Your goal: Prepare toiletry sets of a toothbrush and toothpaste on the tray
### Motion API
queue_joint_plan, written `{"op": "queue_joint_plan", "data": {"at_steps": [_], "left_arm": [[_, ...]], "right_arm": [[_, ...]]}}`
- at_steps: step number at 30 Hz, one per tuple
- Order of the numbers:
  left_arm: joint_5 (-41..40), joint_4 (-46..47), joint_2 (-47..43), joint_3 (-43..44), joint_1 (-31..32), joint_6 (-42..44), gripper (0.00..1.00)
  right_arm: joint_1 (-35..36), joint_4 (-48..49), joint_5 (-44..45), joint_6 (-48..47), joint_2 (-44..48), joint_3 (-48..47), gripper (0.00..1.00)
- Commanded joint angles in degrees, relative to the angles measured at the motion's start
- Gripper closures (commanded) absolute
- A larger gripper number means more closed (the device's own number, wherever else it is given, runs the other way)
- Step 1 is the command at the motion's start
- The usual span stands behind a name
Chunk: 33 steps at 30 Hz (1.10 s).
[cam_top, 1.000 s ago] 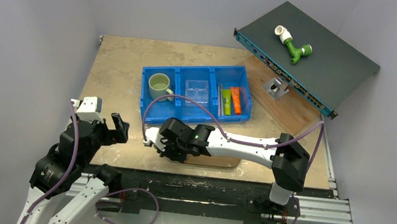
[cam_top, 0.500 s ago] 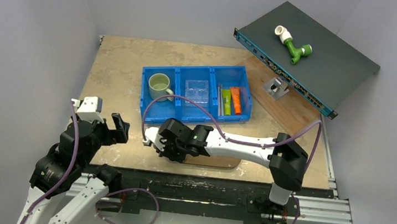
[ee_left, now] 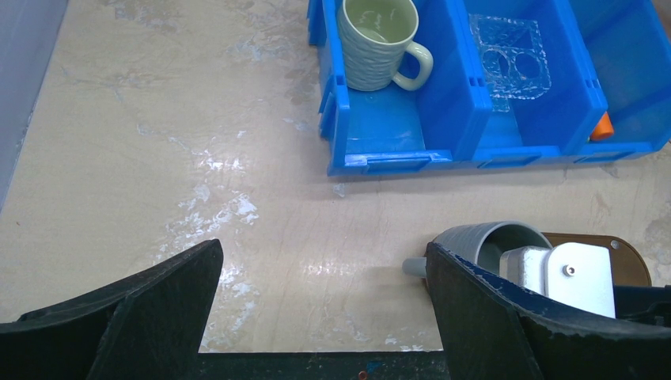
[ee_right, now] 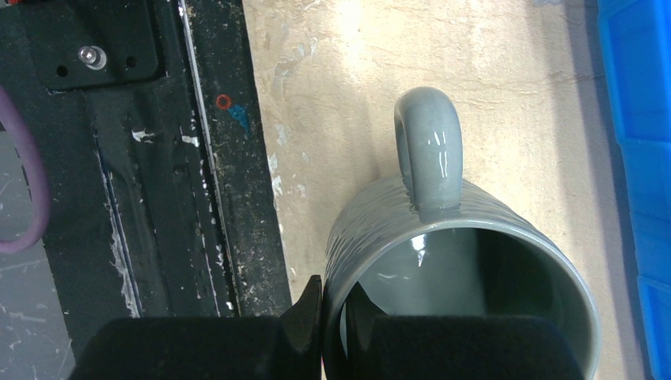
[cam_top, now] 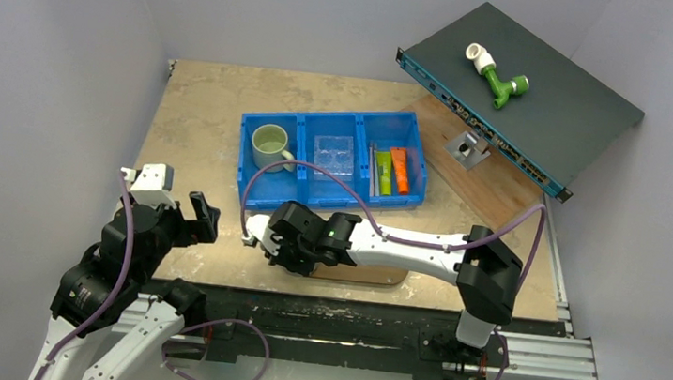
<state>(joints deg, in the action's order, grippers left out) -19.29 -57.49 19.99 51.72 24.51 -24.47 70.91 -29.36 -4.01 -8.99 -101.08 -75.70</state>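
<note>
My right gripper (ee_right: 334,297) is shut on the rim of a grey mug (ee_right: 443,261), one finger inside and one outside, the handle pointing to my left. In the left wrist view this grey mug (ee_left: 483,241) sits at the left end of the dark brown tray (ee_left: 629,257), near the table's front edge. My right gripper (cam_top: 294,242) hides the mug from above. The green toothpaste (cam_top: 383,171), the orange one (cam_top: 400,169) and a toothbrush (cam_top: 372,168) lie in the right compartment of the blue bin (cam_top: 249,176). My left gripper (ee_left: 323,249) is open over bare table.
A pale green mug (cam_top: 270,145) stands in the bin's left compartment and a clear plastic insert (cam_top: 334,155) lies in the middle one. At the back right a dark network box (cam_top: 532,88) carries a green-and-white pipe fitting (cam_top: 497,78) and leans over a reddish board (cam_top: 493,192).
Almost nothing: the right arm has shifted very slightly to the left, still gripping the grey mug. The left arm has not moved.
</note>
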Motion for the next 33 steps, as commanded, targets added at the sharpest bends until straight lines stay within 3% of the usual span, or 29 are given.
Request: {"op": "queue_joint_plan", "data": {"at_steps": [1,15,33], "left_arm": [[0.39,1.64,0.58,0.22,0.01,0.04,0.0],[0.57,1.77,0.75,0.23,0.01,0.04,0.0],[0.48,1.68,0.33,0.26,0.01,-0.05,0.0]], "right_arm": [[-1.03,3.61,2.65,-0.28,2.65,0.24,1.0],[-1.31,1.47,0.99,-0.47,2.38,0.14,0.95],[-1.48,-0.62,3.44,-0.36,5.55,-2.97,0.58]]}}
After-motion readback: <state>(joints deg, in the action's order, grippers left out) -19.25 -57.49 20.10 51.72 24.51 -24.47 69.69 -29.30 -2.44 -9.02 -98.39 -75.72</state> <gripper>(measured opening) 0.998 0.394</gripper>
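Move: The right fingers pinch the back rim of the grey mug, whose middle lies about 4 cm ahead, 1 cm left and 4 cm below. The tray's middle is some 9 cm to this hand's right, 3 cm ahead and 9 cm lower; the blue bin is centred about 26 cm ahead and 4 cm right, 6 cm lower. From the left hand, the grey mug is roughly 24 cm right, 1 cm ahead and 20 cm below. Forward by barely 0.5 cm, the right hand slides the pinched grey mug over the tray's left end, then pauses. The fingers part to about two-fifths open and release the back rim; the hand then rises some 2 cm, easing slightly farther forward, with hardly any wrist turn. ##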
